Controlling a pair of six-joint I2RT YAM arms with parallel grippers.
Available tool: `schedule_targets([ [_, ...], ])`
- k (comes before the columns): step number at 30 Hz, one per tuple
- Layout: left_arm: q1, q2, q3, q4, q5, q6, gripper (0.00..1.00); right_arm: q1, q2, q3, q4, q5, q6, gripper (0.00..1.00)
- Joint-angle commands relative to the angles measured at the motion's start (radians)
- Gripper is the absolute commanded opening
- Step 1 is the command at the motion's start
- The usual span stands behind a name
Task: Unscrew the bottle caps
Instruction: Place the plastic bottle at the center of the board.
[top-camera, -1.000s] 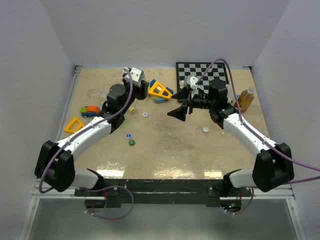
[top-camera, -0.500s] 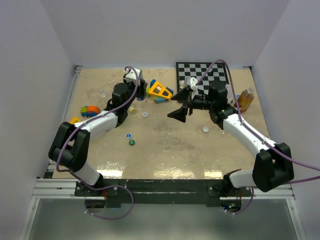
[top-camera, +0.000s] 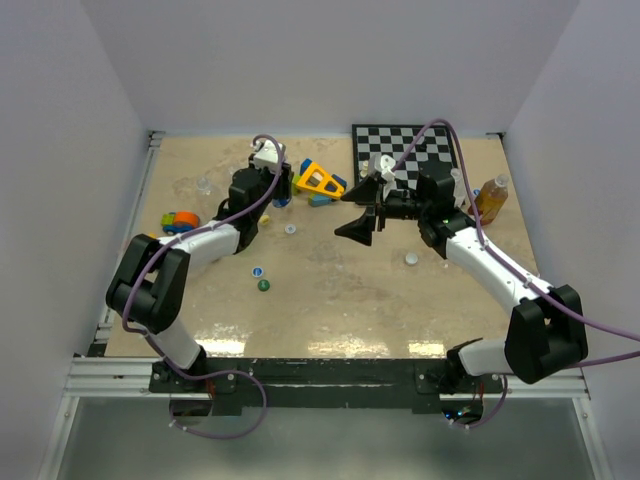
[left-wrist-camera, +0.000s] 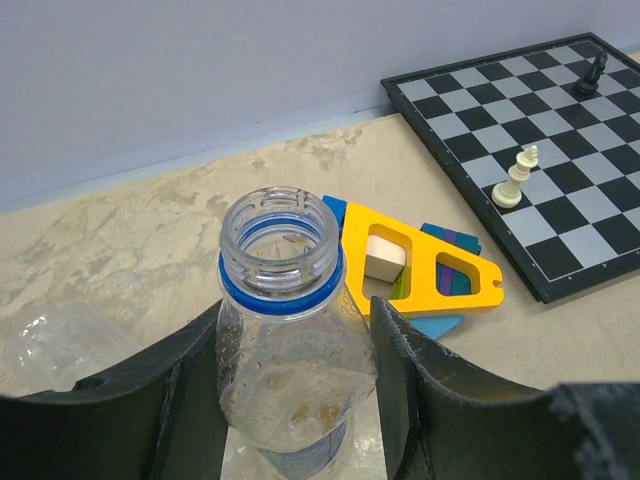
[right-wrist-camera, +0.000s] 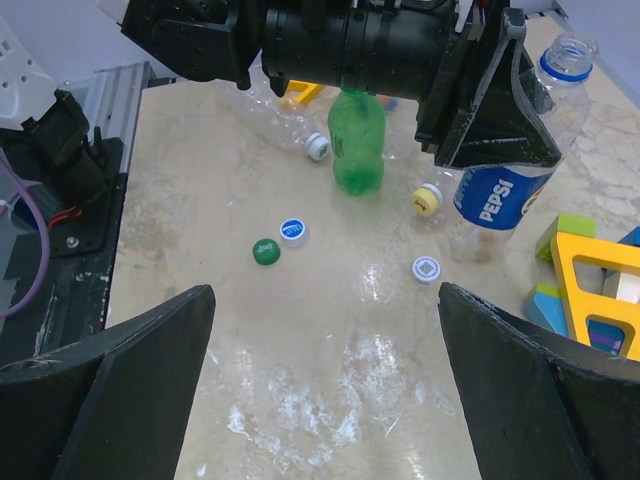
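My left gripper is shut on a clear Pepsi bottle just below its blue neck ring; the mouth is uncapped. The right wrist view shows the same bottle upright on the table beside a green bottle, whose top is hidden behind the left arm. Loose bottle caps lie around them: white, blue and green; the yellow one is on a clear bottle lying down. My right gripper hovers open over bare table, nothing between its fingers. From above, the left gripper is at the back left and the right gripper mid-table.
A yellow triangle toy with blocks lies right of the held bottle. A chessboard with a few pieces sits at the back right, an amber bottle at the right edge. A toy car and a crumpled clear bottle lie left.
The left arm has folded in, its elbow swinging toward the back, and the gripper with the bottle has moved down to the table. The right arm has not moved.
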Motion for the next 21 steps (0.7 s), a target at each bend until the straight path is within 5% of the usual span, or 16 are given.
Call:
schedule_targets([
  [1,0.004,-0.005,0.0,0.038,-0.034,-0.01,0.29,0.0,-0.001,-0.007,0.037,-0.022,0.008,0.98],
  [13,0.004,-0.079,0.003,-0.017,-0.07,-0.034,0.72,0.0,0.002,-0.003,0.037,-0.034,0.011,0.98],
  [21,0.004,-0.132,0.038,-0.097,-0.077,-0.042,0.82,0.002,0.004,-0.005,0.037,-0.034,0.011,0.98],
])
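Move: The left hand's fingers hold the leaning Pepsi bottle by its upper body, the bottle's middle about 3 cm below the hand. The yellow frame lies some 5 cm ahead and 10 cm right, about 11 cm below; the loose white cap is about 5 cm back and 2 cm right, some 13 cm down. From the right hand, the bottle is roughly 17 cm ahead, 20 cm left and 11 cm lower. The left fingers open and let go of the bottle, the hand rising about 2 cm and easing left. ##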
